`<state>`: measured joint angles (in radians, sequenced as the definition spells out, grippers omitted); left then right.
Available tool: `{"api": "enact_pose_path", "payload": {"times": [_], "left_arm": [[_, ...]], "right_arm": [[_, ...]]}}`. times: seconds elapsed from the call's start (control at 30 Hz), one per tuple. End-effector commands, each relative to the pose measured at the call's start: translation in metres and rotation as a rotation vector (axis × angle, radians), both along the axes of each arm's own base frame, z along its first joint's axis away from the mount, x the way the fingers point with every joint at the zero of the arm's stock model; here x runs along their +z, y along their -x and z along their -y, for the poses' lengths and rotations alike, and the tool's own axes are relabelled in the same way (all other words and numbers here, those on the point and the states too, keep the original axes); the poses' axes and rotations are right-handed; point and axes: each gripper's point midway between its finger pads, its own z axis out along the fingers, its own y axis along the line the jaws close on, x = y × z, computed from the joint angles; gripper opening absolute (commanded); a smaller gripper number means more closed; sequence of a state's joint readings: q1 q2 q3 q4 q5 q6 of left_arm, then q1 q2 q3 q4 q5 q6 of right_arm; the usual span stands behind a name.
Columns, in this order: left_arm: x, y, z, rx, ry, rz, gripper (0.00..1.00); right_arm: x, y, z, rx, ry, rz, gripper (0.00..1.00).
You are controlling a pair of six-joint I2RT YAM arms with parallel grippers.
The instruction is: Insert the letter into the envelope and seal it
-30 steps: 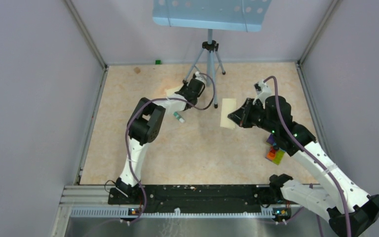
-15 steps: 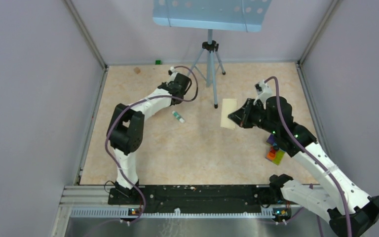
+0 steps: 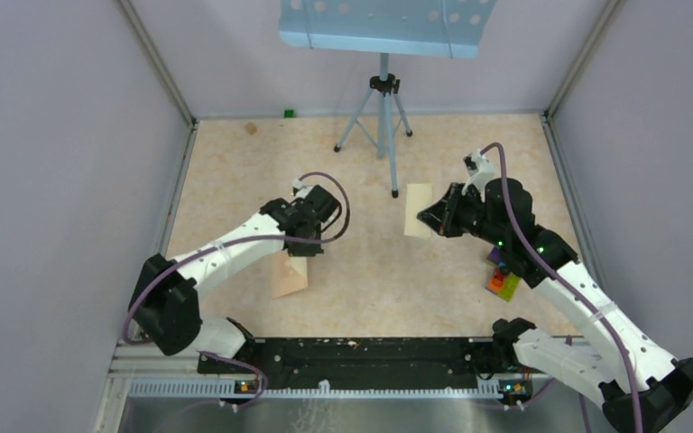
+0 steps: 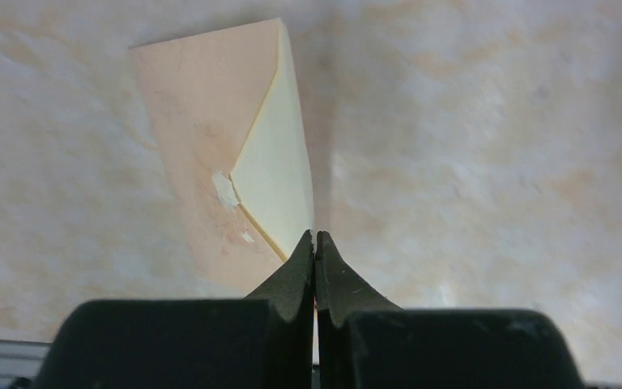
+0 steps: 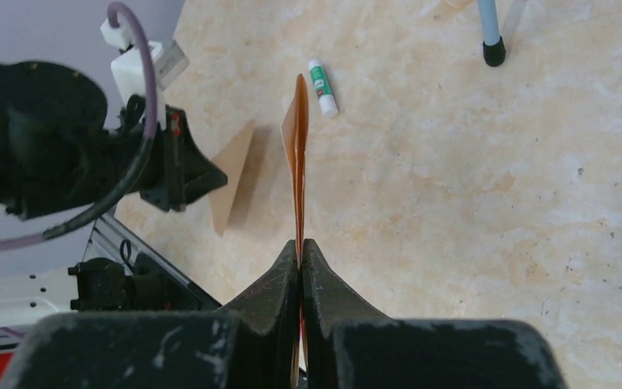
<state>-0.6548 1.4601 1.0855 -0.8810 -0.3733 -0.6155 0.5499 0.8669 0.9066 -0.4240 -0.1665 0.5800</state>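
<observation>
My left gripper [image 3: 303, 254] is shut on one edge of the tan envelope [image 3: 289, 276], holding it over the near-left part of the table. In the left wrist view the envelope [image 4: 202, 138] shows a pale cream triangular flap [image 4: 275, 162] running into the closed left gripper [image 4: 315, 235]. My right gripper [image 3: 429, 216] is shut on the pale cream letter [image 3: 417, 209] right of centre. In the right wrist view the letter [image 5: 297, 154] stands edge-on, rising from the right gripper [image 5: 300, 241], with the envelope [image 5: 231, 182] beyond it to the left.
A glue stick [image 5: 321, 87] lies on the table beyond the letter. A tripod [image 3: 382, 117] carrying a blue perforated tray [image 3: 383, 27] stands at the back. A coloured block [image 3: 503, 281] lies beside the right arm. Grey walls enclose the table.
The left arm swung from the far middle of the table toward the near left, carrying the envelope, with its jaws staying shut. The right arm and the letter stayed put.
</observation>
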Motion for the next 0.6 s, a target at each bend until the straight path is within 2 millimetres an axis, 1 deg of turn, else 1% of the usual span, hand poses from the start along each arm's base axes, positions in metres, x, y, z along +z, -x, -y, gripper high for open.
{"api": "enact_pose_path", "payload": {"times": [0.0, 0.07, 0.13, 0.2, 0.37, 0.47, 0.57], "left_arm": [[-0.003, 0.054, 0.063, 0.047, 0.302, -0.098, 0.0], [-0.007, 0.065, 0.091, 0.038, 0.401, -0.102, 0.0], [-0.005, 0.068, 0.12, 0.014, 0.477, -0.084, 0.0], [-0.002, 0.071, 0.144, -0.03, 0.494, -0.063, 0.0], [-0.01, 0.074, 0.193, -0.101, 0.5, -0.088, 0.0], [-0.015, 0.072, 0.215, -0.147, 0.532, -0.102, 0.0], [-0.023, 0.07, 0.223, -0.19, 0.497, -0.111, 0.0]], "right_arm": [[0.001, 0.0, -0.001, 0.016, 0.017, 0.024, 0.0], [0.0, 0.002, 0.002, 0.012, 0.022, 0.022, 0.0], [-0.002, 0.005, 0.006, 0.001, 0.032, 0.02, 0.0], [-0.005, 0.007, 0.011, -0.013, 0.049, 0.016, 0.0], [-0.018, 0.01, 0.023, -0.051, 0.093, 0.002, 0.0], [-0.021, 0.01, 0.028, -0.068, 0.113, -0.005, 0.0], [-0.02, 0.01, 0.033, -0.087, 0.135, -0.002, 0.0]]}}
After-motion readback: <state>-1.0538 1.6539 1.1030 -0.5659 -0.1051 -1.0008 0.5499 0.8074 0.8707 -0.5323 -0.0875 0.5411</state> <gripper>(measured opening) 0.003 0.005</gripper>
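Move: To the left hand's right, about 20 cm across, 8 cm back and 6 cm below, is the open table spot near the front middle where the pinched envelope is being taken. The glue stick lies some 15 cm ahead and 5 cm right, 6 cm lower; the folded letter in the right fingers is about 30 cm right, 3 cm ahead and 15 cm higher. From the right hand the spot is roughly 13 cm left, 8 cm back and 22 cm down. Sweeping mostly right, about 19 cm, the left hand keeps its pinch on the envelope's open edge and brings it to the front middle of the table, also drawing back some 8 cm in the first half and sinking a few centimetres, its left side dipping about 25 degrees. The right hand, still gripping the letter, eases a little down and right. ##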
